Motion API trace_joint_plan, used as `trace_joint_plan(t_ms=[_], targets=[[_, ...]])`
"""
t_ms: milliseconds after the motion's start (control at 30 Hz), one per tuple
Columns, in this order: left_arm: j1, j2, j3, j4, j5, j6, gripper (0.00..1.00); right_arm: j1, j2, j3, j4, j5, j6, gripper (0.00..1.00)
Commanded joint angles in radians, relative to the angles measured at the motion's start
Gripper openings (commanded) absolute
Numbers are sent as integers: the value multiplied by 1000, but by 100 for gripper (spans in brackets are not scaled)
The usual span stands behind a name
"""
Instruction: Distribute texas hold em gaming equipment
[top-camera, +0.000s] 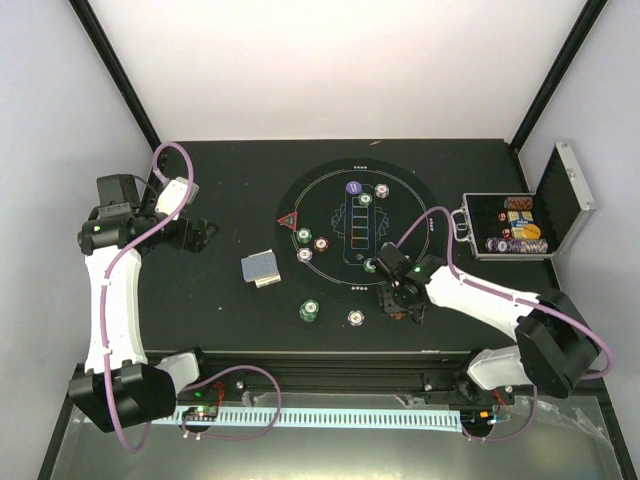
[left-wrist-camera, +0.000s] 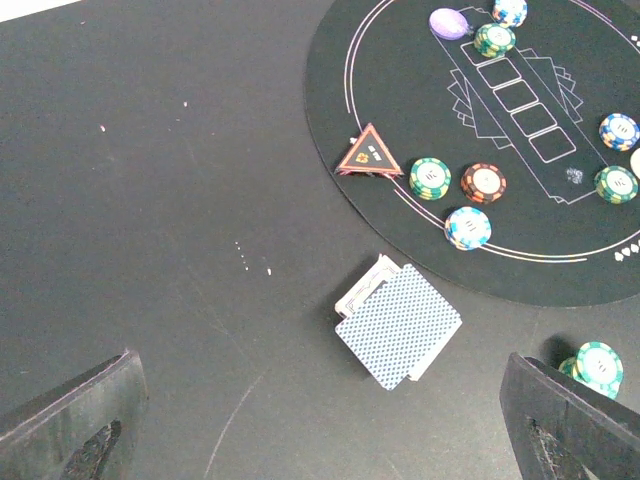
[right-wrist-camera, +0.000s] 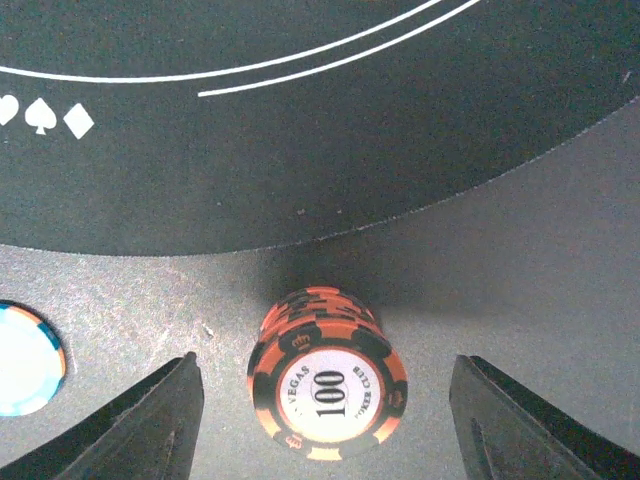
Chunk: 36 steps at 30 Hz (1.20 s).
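Observation:
A short stack of orange-and-black chips (right-wrist-camera: 328, 385) stands on the table just off the mat's edge. My right gripper (right-wrist-camera: 325, 365) is open around it, with a gap between the stack and each finger. In the top view the right gripper (top-camera: 400, 300) sits low at the mat's near-right rim. A deck of blue-backed cards (left-wrist-camera: 400, 325) (top-camera: 262, 268) lies left of the mat. My left gripper (top-camera: 200, 235) is open and empty at the far left, well away from the deck. On the mat are a red triangle marker (top-camera: 289, 220), a purple button (top-camera: 353, 187) and several chips.
The round black mat (top-camera: 330, 200) fills the table's middle. A silver case (top-camera: 520, 225) with chips stands open at the right. A green chip stack (top-camera: 309, 311) and a white chip (top-camera: 355, 318) sit near the front edge. A blue-white chip (right-wrist-camera: 25, 358) lies left of the right gripper.

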<state>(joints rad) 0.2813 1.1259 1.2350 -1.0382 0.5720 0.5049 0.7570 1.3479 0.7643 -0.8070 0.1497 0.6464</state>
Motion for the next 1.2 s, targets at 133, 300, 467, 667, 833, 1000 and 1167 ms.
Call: trace_joint_plan(t_ms=[133,300,467,667,833,1000,1167], targets=[[7,-8,11,20,30,-11,99,2,58,-5,58,21,9,64],[7,-8,12,21,26,-9,99,1,83,-9,71,25,7,60],[7,-5,14,24,26,-12,99,2,82,-16,75,27,7,56],[7,-4,11,25,27,-10,99,1,79,-8,70,25,6,46],[7,-2,8,23,26,-5,99,2,68,3,55,29,4,39],[8,-6,11,23,27,-5,99,2,57,26,30,38,0,32],[8,-5,11,23,26,-3,99,-4,39,108,-42,68,-17,30]])
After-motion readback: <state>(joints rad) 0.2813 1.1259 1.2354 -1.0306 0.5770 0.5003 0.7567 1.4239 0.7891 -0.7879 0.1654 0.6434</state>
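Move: The brown chip stack stands between the right hand's open fingers, its middle about 1 cm ahead, with no sideways offset, and some 3 cm below. Measured from that stack, the white-and-blue chips stand about 10 cm left and 2 cm nearer the base, the green chip stack about 20 cm left and 1 cm nearer, and the white disc on the mat about 10 cm straight out. From the left hand, the brown stack lies about 43 cm right, 9 cm back and 25 cm below. The right hand sinks about 1.5 cm with its fingers pointing down around the brown chip stack, easing less than a centimetre forward while the fingers keep narrowing from wide open. Holding at that depth, it closes the fingertips until they pinch the upper chips from left and right, then keeps the grip and starts straight up again, by roughly 1 cm. ##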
